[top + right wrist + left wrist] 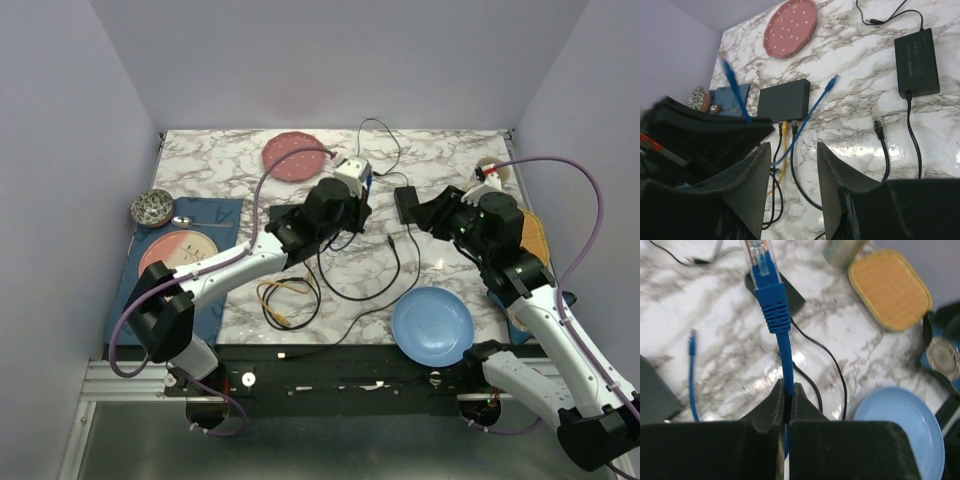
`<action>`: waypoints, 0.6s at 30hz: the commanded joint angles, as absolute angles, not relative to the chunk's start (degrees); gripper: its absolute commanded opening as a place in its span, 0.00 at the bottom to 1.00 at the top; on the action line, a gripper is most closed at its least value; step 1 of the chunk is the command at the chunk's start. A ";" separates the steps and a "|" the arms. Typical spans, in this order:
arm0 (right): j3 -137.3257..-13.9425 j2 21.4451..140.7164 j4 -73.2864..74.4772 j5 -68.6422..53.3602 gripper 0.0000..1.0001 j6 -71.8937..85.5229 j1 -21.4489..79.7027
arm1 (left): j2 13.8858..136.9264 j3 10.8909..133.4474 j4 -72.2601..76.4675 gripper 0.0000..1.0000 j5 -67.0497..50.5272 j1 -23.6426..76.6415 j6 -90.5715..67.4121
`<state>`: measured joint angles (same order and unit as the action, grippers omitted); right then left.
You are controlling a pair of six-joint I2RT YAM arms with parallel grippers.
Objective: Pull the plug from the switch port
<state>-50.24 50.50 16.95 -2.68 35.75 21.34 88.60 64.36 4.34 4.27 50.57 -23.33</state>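
Note:
My left gripper [788, 385] is shut on a blue cable [785, 360] a little below its plug [762, 265]. The plug is clear-tipped, stands up in the air and touches nothing. The switch [784, 100] is a flat black box on the marble; one corner of it [655, 395] shows in the left wrist view. Two black leads and a yellow lead [785, 131] sit in its near sockets. The blue cable's other plug [832, 81] lies loose to the right of the switch. My right gripper [790, 157] hangs open over the cables, holding nothing.
A black power brick [917, 62] and a loose black plug [877, 125] lie right of the switch. A blue plate [432, 325] sits near the front edge and a pink plate [295, 157] at the back. A blue mat [225, 215] with dishes is on the left, a woven coaster [890, 287] on the right.

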 commanded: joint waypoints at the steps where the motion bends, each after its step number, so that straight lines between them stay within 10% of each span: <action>1: -49.31 49.57 16.26 -0.35 0.51 35.33 21.62 | 87.36 79.84 -10.52 0.00 16.60 46.25 -20.22; 18: -42.72 54.05 10.02 -3.69 0.48 35.42 21.62 | 106.65 122.67 -35.65 0.00 38.38 32.53 -12.22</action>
<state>-44.49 52.80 13.61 -2.26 35.53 21.34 96.49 113.12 -26.89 24.25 34.54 -18.85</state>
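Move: The blue cable is already pinched in the left hand, close behind its plug. The pink plate lies about 34 cm ahead and 19 cm left of that hand, the switch about 9 cm ahead and 17 cm left, both roughly 20 cm below. From the empty right hand the plate is some 34 cm ahead, 32 cm left and 26 cm down; the power brick sits about 15 cm ahead and 4 cm right, similarly low. The blue cable, still pinched behind its plug, is whisked up and away from the power brick by the left hand: about 20 cm up, with some 14 cm forward and as much left, over the table towards the pink plate. The wrist swings about 35 degrees counter-clockwise and the fingertips tip up a little; the half-open right hand sinks about 5 cm, touching nothing. ##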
